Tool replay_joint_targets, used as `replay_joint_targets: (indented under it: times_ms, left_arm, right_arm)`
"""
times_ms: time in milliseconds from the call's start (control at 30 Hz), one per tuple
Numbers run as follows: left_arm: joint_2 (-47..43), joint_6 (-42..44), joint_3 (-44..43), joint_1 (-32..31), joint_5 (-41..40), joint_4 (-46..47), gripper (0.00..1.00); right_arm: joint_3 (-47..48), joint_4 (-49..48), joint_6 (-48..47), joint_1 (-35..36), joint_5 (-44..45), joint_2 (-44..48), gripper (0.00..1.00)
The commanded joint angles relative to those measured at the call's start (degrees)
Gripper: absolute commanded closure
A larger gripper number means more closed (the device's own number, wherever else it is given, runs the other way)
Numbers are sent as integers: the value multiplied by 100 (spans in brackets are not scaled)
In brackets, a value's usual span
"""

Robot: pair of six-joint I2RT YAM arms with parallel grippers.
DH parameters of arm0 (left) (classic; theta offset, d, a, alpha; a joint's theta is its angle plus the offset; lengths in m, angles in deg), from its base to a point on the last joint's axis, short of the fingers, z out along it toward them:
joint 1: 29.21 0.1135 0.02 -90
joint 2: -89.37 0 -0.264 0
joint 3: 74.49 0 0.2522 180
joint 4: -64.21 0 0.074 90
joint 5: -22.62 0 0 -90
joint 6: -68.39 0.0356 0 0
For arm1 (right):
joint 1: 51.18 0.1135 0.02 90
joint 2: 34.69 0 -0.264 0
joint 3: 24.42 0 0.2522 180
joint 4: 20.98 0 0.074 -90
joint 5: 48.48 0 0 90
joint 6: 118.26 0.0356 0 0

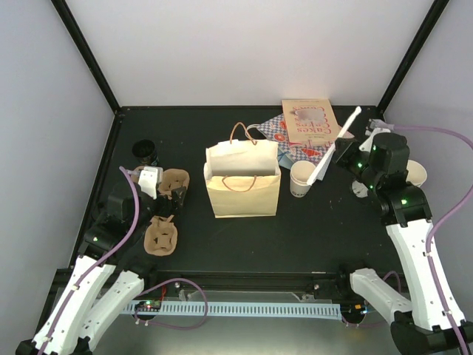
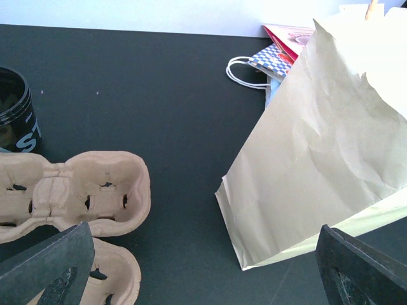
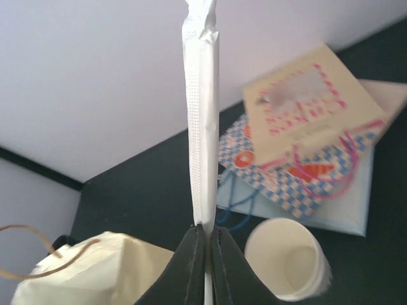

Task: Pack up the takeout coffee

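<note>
The takeout coffee does not show in any view. A tan paper bag (image 1: 242,194) (image 2: 318,146) (image 3: 82,270) stands open at mid-table. My right gripper (image 1: 340,150) (image 3: 208,232) hovers right of the bag, shut on a white paper-wrapped straw (image 1: 349,127) (image 3: 200,127) that points up and away. A lidless cream cup (image 1: 301,179) (image 3: 289,267) stands just under the straw's lower end. My left gripper (image 1: 168,191) (image 2: 210,273) is open and empty, high over the brown cup carriers (image 1: 161,235) (image 2: 82,190).
Flat printed paper bags (image 1: 303,126) (image 3: 305,121) lie at the back right. A black round container (image 1: 145,151) (image 2: 13,111) sits at the back left. Another cream cup (image 1: 418,174) stands behind the right arm. Grey walls close in the table.
</note>
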Motion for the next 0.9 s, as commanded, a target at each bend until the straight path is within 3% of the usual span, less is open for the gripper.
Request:
replay_joint_targets:
  times_ms: [0,333,533,867]
  left_arm:
    - [46,29,20,45,-33,121,2]
    - [168,41,18,45,21,140,2]
    - [192,43,18,45,28,134,2]
    - [202,37,28,45,22,133,2]
  right_arm:
    - [433,-700,-777,276,-526,-141,94]
    - [702,-2400,-1893,1533,-800,-394,94]
    - [802,-2810,-2802,2252,-554,-872,93]
    - [-280,-4404,-3825,2593,-950,-962,93]
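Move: From the right hand, which already pinches the paper-wrapped straw, the open paper bag stands about 23 cm to the left and 6 cm farther out, its middle some 22 cm lower and its rim roughly 10 cm lower. Closer in, the white paper cups stand 10 cm ahead, 5 cm left and 28 cm down; the pile of napkins lies 33 cm ahead on the table. From the left hand the bag is about 12 cm ahead, 19 cm right and 12 cm below. Swinging left about 18 cm, the right hand carries the straw past high above the paper cups to the right part of the open bag, climbing some 11 cm and then starting to sink by about 2 cm. Its fingers tip upwards while the hand turns counter-clockwise, some 40 degrees each, and stay shut on the straw. ##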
